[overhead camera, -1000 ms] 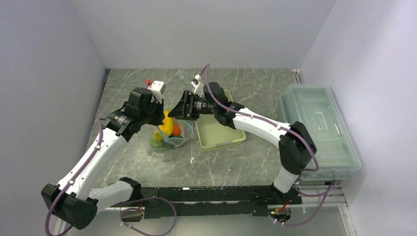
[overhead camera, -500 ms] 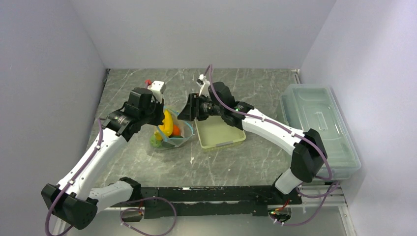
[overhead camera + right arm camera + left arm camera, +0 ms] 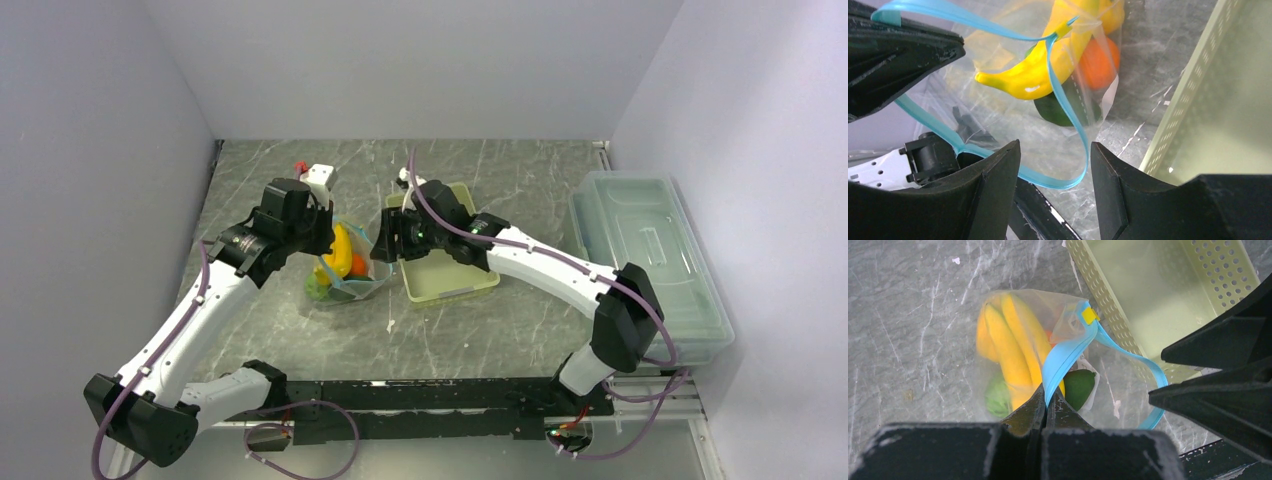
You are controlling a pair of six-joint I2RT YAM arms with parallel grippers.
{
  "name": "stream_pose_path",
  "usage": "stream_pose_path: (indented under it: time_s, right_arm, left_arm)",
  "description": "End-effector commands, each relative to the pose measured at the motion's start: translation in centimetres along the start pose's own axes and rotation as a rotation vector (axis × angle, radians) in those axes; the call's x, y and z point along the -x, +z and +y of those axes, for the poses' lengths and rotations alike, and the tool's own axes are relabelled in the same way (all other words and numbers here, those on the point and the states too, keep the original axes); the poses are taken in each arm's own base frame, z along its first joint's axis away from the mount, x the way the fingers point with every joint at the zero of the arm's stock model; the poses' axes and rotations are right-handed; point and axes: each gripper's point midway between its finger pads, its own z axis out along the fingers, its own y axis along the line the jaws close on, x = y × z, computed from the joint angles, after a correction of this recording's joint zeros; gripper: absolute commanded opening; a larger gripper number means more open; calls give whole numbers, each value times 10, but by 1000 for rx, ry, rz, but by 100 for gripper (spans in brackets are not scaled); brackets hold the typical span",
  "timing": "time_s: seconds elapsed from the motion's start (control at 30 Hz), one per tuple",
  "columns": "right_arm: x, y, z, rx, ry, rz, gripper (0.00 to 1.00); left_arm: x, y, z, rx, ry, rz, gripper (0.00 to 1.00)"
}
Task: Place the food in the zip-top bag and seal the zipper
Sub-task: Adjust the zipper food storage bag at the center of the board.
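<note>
The clear zip-top bag point(image 3: 345, 272) sits left of the basket with the food inside: yellow bananas point(image 3: 1010, 347), a green piece point(image 3: 1079, 386) and an orange-red one point(image 3: 1099, 61). Its light-blue zipper strip point(image 3: 1068, 355) gapes open in a loop, with a small yellow slider point(image 3: 1090, 316) at one end. My left gripper point(image 3: 1046, 395) is shut on the zipper strip and holds the mouth up. My right gripper point(image 3: 1055, 150) is open just right of the bag, and the loop of the strip point(image 3: 1068, 125) hangs between its fingers.
The pale yellow-green perforated basket point(image 3: 446, 272) lies right of the bag, under my right wrist. A large clear lidded box point(image 3: 650, 262) stands at the far right. A small white block point(image 3: 319, 177) with a red bit is part of the left arm. Grey marbled tabletop all around.
My right gripper has moved back to the right and nearer, away from the bag's mouth to its right edge. The left gripper and the bag have stayed put.
</note>
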Motion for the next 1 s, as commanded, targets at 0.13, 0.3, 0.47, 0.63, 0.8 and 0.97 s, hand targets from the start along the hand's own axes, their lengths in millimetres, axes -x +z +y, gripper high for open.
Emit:
stream_pose_path:
  time_s: [0.13,0.3,0.47,0.63,0.8,0.97]
  right_arm:
    - [-3,9,-6,-94,-52,-13,56]
    - [-1,13,-20,-167,-70,-31,56]
    - [-9,24,-19,-149,-59,2,52]
    - [-4,27,-11,-136,-76,1,43]
    - [10,25,-4,-135,-107,-22,10]
    - [30,18,15,-91,-149,-56,0]
  left_arm:
    - [13,-5,-4,-17,-2,-55,0]
    - [13,-6,-4,-17,-4,-59,0]
    - [13,-6,-4,-15,-4,-58,0]
    - [14,-7,-4,-17,-9,-59,0]
    - [14,-7,-4,-15,-14,-63,0]
    - [16,-8,-6,-22,-26,-64,0]
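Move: Just below the right hand's open fingers, about 4 cm down and 1 cm ahead and to the left, is the free right side of the bag's blue zipper strip. The yellow slider lies some 5 cm ahead, 4 left and 6 below; the orange roughly 4 ahead, 6 left and 12 below; the basket's middle about 8 ahead, 13 right and 14 below. From the left hand, that strip is about 12 cm right, level fore and aft, perhaps 5 lower. Sinking about 5 cm towards the free side of the zipper strip, the right hand tips its open fingers some 10 degrees more steeply down, then shuts them, pinching the strip. As they close it turns back up about 3 cm, easing a centimetre or so left and forward. The left hand stays put, still pinching the opposite side of the bag's mouth. ##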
